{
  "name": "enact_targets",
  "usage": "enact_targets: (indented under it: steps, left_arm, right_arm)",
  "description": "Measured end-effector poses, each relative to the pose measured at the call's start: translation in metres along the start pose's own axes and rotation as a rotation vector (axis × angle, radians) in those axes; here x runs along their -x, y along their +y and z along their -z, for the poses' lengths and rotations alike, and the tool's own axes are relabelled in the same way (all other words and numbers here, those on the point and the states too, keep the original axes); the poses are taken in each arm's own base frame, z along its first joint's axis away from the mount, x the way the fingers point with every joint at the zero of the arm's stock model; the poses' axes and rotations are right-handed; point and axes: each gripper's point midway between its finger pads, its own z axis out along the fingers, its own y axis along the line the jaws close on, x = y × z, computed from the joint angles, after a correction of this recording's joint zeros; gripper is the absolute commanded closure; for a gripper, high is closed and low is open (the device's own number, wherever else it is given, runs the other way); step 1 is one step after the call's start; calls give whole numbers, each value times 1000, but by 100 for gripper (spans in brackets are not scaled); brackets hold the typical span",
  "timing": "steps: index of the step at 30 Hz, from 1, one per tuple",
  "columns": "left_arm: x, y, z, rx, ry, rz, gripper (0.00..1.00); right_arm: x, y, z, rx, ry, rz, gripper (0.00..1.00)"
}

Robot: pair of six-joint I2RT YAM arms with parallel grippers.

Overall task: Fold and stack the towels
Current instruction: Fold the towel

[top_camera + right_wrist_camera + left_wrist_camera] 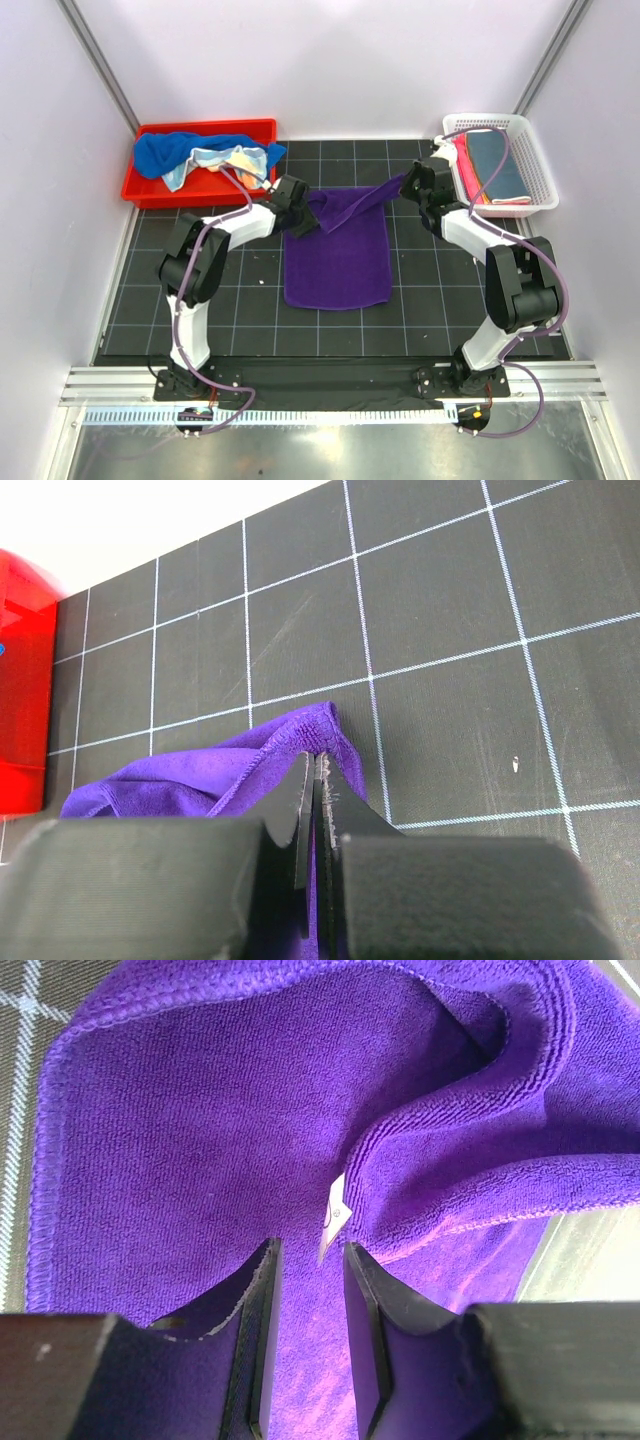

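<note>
A purple towel (pixel 335 265) lies on the black grid mat, its far part bunched and drawn up toward the right. My right gripper (pixel 406 186) is shut on that raised corner; in the right wrist view the jaws (pixel 315 762) pinch the towel's hemmed edge (pixel 325 725) above the mat. My left gripper (pixel 303 222) hovers over the towel's far left part. Its jaws (pixel 310 1250) stand open, with a gap over the purple cloth (pixel 200 1110) and a small white label (pixel 335 1215) just past the tips. Nothing is between them.
A red bin (pixel 200 127) at the back left holds a bright blue towel (pixel 165 150) and a pale multicolour towel (pixel 225 160). A white mesh basket (pixel 538 175) at the back right holds folded pink (pixel 465 165) and slate blue (pixel 495 165) towels. White walls enclose the mat.
</note>
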Motion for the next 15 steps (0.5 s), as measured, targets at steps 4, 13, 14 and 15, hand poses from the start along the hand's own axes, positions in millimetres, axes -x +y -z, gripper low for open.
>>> enact_targets:
  steps: [4, 13, 14, 15]
  left_arm:
    - [2, -3, -2, -2, -5, -1, 72]
    - [13, -10, -8, 0, -33, -14, 94]
    - [14, -11, -8, 1, -33, -19, 97]
    - [14, -12, -9, 1, -34, -25, 100]
  right_arm:
    - [2, 2, 0, 6, -3, -1, 99]
    - [4, 5, 0, 17, -3, 0, 99]
    - [3, 5, 0, 18, -2, 1, 99]
    - [4, 5, 0, 18, -2, 1, 99]
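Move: The tagged folded edge of the purple towel's upper layer lies about 2 cm ahead of the left fingertips and 1 cm below, hardly off to the right. From that hand, the towel's near edge is some 18 cm back and 4 cm right, and the red bin's middle 15 cm ahead and 27 cm left. From the right hand, holding the towel's raised corner, the tagged edge is about 17 cm left, 8 cm back and 11 cm below. Forward, almost level, the left hand eases about 2 cm onto the tagged edge while its fingers close from a third open to almost shut, pinching the towel's edge by the tag; the wrist hardly turns. The right hand stays in place and keeps its closed grip on the raised corner. ##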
